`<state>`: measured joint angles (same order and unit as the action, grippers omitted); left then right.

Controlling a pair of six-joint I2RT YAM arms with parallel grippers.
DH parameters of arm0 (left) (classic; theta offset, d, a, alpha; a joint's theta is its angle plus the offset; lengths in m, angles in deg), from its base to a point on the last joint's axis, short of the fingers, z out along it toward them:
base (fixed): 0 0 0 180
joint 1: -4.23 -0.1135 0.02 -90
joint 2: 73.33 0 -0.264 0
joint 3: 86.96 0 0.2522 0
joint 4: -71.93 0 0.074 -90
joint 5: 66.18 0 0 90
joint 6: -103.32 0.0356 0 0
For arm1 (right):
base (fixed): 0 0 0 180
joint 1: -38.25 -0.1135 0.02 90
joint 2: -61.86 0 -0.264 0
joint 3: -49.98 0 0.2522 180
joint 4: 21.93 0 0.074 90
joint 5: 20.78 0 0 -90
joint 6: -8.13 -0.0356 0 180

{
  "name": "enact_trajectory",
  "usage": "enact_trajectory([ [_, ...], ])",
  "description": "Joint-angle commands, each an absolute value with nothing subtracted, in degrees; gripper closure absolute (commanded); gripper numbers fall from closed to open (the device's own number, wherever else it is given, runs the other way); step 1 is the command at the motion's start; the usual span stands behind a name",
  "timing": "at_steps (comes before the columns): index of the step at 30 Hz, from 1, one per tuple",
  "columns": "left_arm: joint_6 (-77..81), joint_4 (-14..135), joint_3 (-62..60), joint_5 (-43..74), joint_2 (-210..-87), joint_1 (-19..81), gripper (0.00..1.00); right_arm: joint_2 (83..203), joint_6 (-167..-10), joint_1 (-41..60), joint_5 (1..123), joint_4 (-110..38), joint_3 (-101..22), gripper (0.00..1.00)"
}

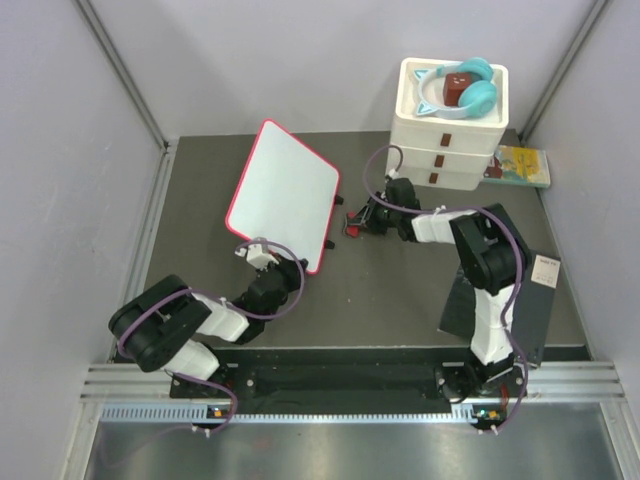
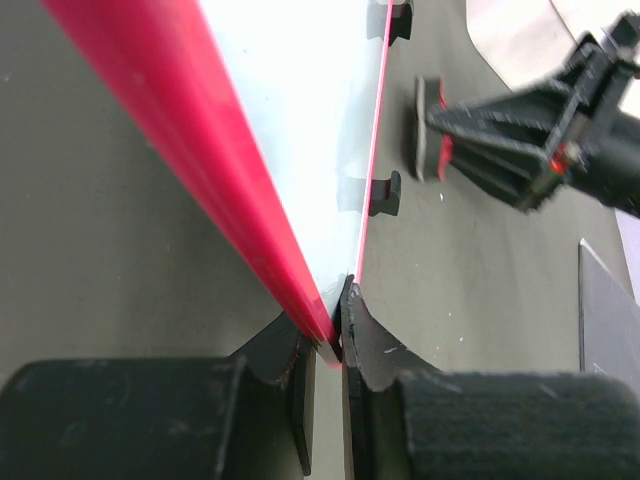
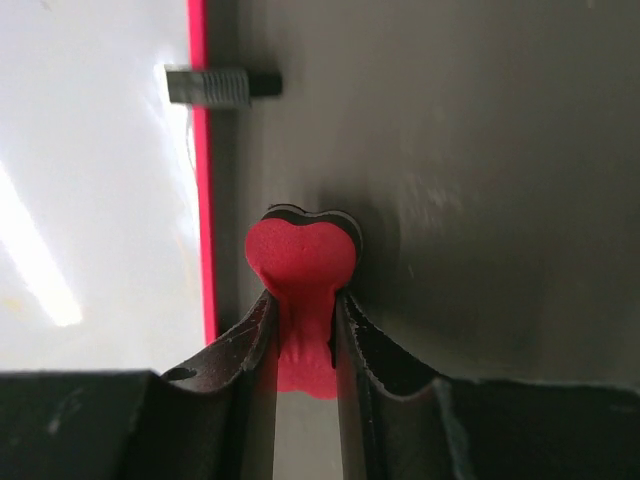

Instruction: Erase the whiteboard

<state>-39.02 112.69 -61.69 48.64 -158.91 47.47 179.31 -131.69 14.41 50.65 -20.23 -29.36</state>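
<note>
The whiteboard [image 1: 285, 190], white with a pink-red rim, lies at the middle left of the dark table and looks tilted. No marks show on it. My left gripper [image 1: 262, 252] is shut on its near corner; in the left wrist view the jaws pinch the red rim [image 2: 300, 290] of the whiteboard [image 2: 300, 100]. My right gripper [image 1: 355, 222] is shut on a red heart-shaped eraser [image 3: 302, 268] just beside the whiteboard's right edge [image 3: 100, 200], over the dark table. The right gripper also shows in the left wrist view [image 2: 432, 140].
A white drawer stack [image 1: 450, 150] stands at the back right with blue headphones [image 1: 478, 92] on top. A book [image 1: 522, 165] lies right of it. A dark grey sheet [image 1: 535, 300] lies near the right arm. Black clips [image 3: 220, 86] sit on the board's right rim.
</note>
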Motion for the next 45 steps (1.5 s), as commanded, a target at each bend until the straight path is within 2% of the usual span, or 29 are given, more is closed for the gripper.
enact_trajectory([
  [1,-32.4,90.3,-65.6,43.7,-161.1,48.9,1.00,171.0,-125.1,14.6,53.0,-27.1,-25.0,1.00],
  [3,-32.6,90.7,-65.9,43.9,-160.9,49.0,1.00,168.4,-123.9,14.5,51.0,-27.1,-22.5,1.00],
  [9,-32.7,90.7,-66.1,44.2,-160.4,48.9,1.00,165.3,-120.8,14.5,49.7,-29.5,-19.2,0.73],
  [11,-32.8,90.6,-66.2,44.3,-160.4,49.0,1.00,165.6,-120.5,14.6,48.7,-29.6,-18.9,0.70],
  [14,-32.9,90.1,-65.9,44.4,-160.3,48.9,1.00,166.7,-119.5,14.6,48.0,-30.2,-19.2,0.59],
  [15,-32.8,90.0,-65.6,44.4,-160.3,48.9,1.00,166.9,-119.3,14.6,47.8,-30.1,-19.1,0.51],
  [17,-32.8,89.6,-65.4,44.3,-160.4,48.9,1.00,167.3,-119.4,14.5,47.8,-29.5,-18.5,0.46],
  [30,-35.5,79.8,-62.6,47.4,-155.9,48.9,1.00,164.3,-119.3,14.5,48.6,-26.0,-14.4,0.43],
  [37,-35.9,79.8,-62.3,46.7,-156.6,49.0,0.99,159.9,-117.9,14.5,49.1,-26.4,-13.7,0.43],
  [38,-34.9,81.1,-62.6,45.9,-156.3,49.1,0.97,159.5,-117.8,14.5,49.3,-26.5,-13.5,0.43],
  [39,-34.1,82.9,-63.8,45.0,-156.1,49.2,0.87,159.2,-117.6,14.5,49.3,-26.4,-13.5,0.43],
  [42,-34.3,85.5,-65.5,44.7,-154.8,49.5,0.69,158.8,-117.7,14.5,48.7,-26.1,-13.5,0.43],
  [45,-34.0,86.1,-66.3,44.6,-153.0,49.6,0.61,159.6,-118.2,14.5,46.2,-24.7,-13.9,0.43],
])
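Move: The right gripper holds the eraser; its bare patch of table lies about 5 cm back, 2 cm right and 2 cm below. The board's lower clip is some 5 cm back and 6 cm left of the right hand, the upper clip 5 cm ahead and 4 cm left. The left gripper holds the whiteboard's near corner, with the board's middle about 16 cm ahead and 5 cm left; from it the eraser is 10 cm ahead, 12 cm right. Draw the right gripper back about 6 cm and some 3 cm to the right, nearly level, turning the wrist roughly 10 degrees, then open the fingers to set the eraser free on the table and ease a little farther back off it. Keep the left gripper on the whiteboard corner until the very end, then part its fingers, easing back and down about 2 cm. ##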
